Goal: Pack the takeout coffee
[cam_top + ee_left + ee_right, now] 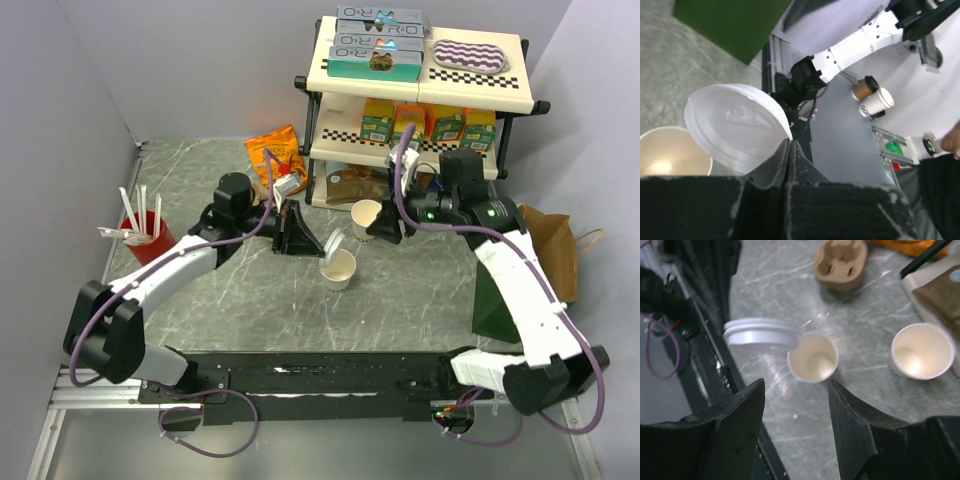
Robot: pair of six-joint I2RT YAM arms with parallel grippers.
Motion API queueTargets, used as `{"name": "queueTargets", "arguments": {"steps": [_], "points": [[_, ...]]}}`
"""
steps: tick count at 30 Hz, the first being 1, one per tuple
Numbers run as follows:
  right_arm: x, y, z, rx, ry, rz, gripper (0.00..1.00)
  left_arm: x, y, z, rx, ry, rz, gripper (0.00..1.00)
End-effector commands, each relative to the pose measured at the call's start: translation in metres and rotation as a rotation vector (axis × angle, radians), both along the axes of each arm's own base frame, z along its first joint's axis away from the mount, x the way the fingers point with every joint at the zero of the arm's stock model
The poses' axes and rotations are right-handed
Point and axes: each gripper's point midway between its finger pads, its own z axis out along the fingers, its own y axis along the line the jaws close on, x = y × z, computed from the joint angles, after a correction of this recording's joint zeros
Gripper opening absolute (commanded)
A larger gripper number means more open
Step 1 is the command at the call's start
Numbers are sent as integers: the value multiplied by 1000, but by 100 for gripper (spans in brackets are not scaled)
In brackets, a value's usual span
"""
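Observation:
The takeout coffee cup point(338, 270) stands open-topped and empty on the marble table, also seen in the right wrist view point(812, 357) and at the lower left of the left wrist view point(665, 155). My left gripper point(312, 244) is shut on the rim of a round white sip lid point(333, 243), pinched at the fingertips point(789, 144). The lid point(735, 127) hangs tilted just left of and above the cup, its edge over the cup's rim point(760, 334). My right gripper point(796, 385) is open and empty, hovering right of the cup point(383, 228).
A second lidless cream cup point(366, 218) point(922, 350) stands by the shelf rack point(420, 90). A brown pulp carrier point(840, 262) lies beyond the cups. A red cup of straws point(145, 238), an orange snack bag point(275, 155), a paper bag point(555, 250) and a green box point(495, 300) surround the area.

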Motion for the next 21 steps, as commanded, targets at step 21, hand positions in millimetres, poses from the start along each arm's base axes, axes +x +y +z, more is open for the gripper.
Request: {"name": "queueTargets", "arguments": {"steps": [21], "points": [[-23, 5, -42, 14, 118, 104, 64, 35, -28, -20, -242, 271, -133, 1]]}}
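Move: From the left hand, which already holds the lid, the near cup stands about 4 cm ahead, 4 cm to the right and roughly 18 cm down. The far cup is some 13 cm beyond the near cup and 7 cm to its right; the cup holder is about 16 cm beyond the near cup and 18 cm to its left. From the empty right hand the near cup lies some 12 cm left, barely ahead and 21 cm down. The left fingers keep the lid pinched by its edge and bring it down over the near cup's mouth: first rightward, then forward with the descent, about 8 cm down in all, while the wrist rolls some 35 degrees, top going forward. The right hand, fingers staying open, draws back 3 cm and sinks about 6 cm, closer to the same cup without reaching it. ##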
